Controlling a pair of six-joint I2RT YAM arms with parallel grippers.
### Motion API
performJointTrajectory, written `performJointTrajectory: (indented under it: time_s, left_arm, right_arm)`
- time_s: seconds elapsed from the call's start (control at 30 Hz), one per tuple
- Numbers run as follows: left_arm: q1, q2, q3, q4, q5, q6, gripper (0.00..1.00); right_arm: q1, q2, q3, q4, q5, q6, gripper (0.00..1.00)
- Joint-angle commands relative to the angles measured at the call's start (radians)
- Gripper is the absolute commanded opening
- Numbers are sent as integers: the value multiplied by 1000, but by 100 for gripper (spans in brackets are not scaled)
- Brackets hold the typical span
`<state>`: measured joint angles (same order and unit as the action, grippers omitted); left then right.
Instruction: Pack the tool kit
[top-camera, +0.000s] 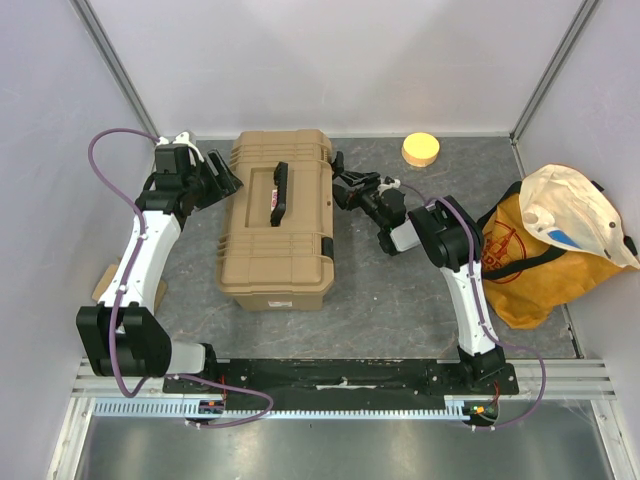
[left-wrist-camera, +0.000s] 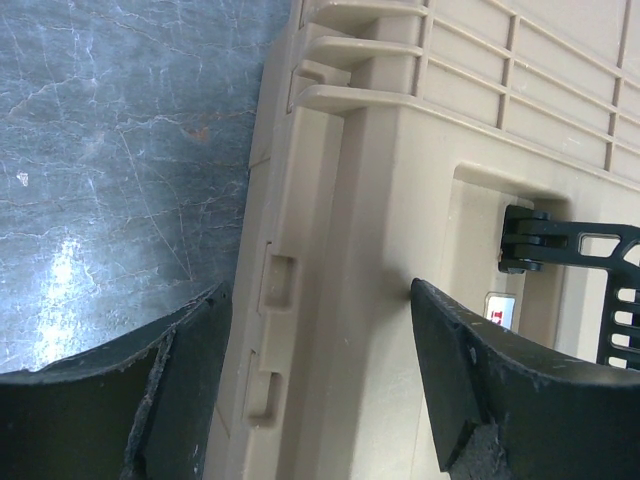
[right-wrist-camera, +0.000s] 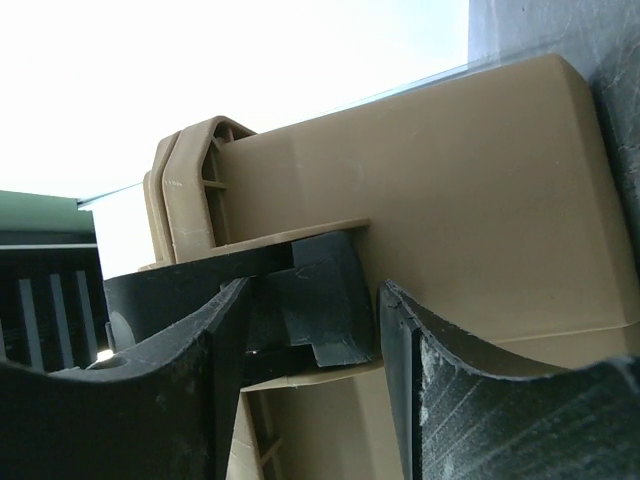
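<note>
The tool kit (top-camera: 275, 225) is a tan ribbed box lying shut on the grey table, its black handle (top-camera: 278, 192) flat on the lid. My left gripper (top-camera: 225, 175) is at the box's far left edge. In the left wrist view it (left-wrist-camera: 320, 340) is open and straddles that tan edge (left-wrist-camera: 330, 200), one finger on the table side and one over the lid. My right gripper (top-camera: 340, 180) is at the far right side. There it (right-wrist-camera: 312, 290) is open around a black latch (right-wrist-camera: 330, 300), with a gap at the right finger. No hand tools show.
A yellow round disc (top-camera: 421, 149) lies at the back right. An orange-yellow fabric bag (top-camera: 530, 270) with a cream cloth (top-camera: 575, 215) on it fills the right side. A tan scrap (top-camera: 103, 287) lies by the left arm. Walls close three sides.
</note>
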<state>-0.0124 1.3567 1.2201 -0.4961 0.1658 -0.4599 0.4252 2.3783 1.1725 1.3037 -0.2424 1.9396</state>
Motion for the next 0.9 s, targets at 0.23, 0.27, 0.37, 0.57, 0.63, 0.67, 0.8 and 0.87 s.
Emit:
performJointTrajectory:
  time_s: [0.23,0.27,0.37,0.57,0.63,0.67,0.8,0.87]
  left_arm:
    - [5,-42,-2,13,-2,4,77]
    - [5,-42,-2,13,-5,6,77]
    - [3,-44,-4,10,-8,9,77]
    - [5,-47,-2,7,-14,12,77]
    - [5,-47,-2,5,-15,15,77]
    - [5,-47,-2,7,-17,17,77]
    - [5,-42,-2,2,-19,30,77]
    - [5,-31,1,1,-6,43,77]
  right_arm:
    - [12,-128,-40,428,28,82,42]
    - [14,-136,-45,413,19,65,41]
    - [14,-168,-66,355,5,3,38]
    - [12,-244,-74,200,-35,-129,36]
    - [12,-274,-77,131,-44,-197,36]
    - [12,-290,-79,97,-49,-221,36]
    - [12,-350,-83,-27,-52,-336,36]
    - [14,-387,-80,-107,-54,-399,40]
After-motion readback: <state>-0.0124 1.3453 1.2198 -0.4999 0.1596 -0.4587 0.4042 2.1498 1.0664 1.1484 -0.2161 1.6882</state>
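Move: The far latch stands between the right gripper's open fingertips, about 2 cm ahead and 2 cm to their left, roughly level with them. The case's near latch is some 15 cm nearer the base and 3 cm left, the case handle about 13 cm left and 3 cm back. The yellow disc lies 9 cm farther out and 18 cm right, on the table. From the left gripper the far latch is some 21 cm right, 5 cm ahead and 8 cm lower. Close the right gripper's fingers by about a quarter of their range on the far latch while easing about 2 cm to the right and slightly back. Then draw the fingers up along the case's side, some 4 cm, fastest at the end, tipping the fingertips up a little and rolling the hand's left side down about 10 degrees. ##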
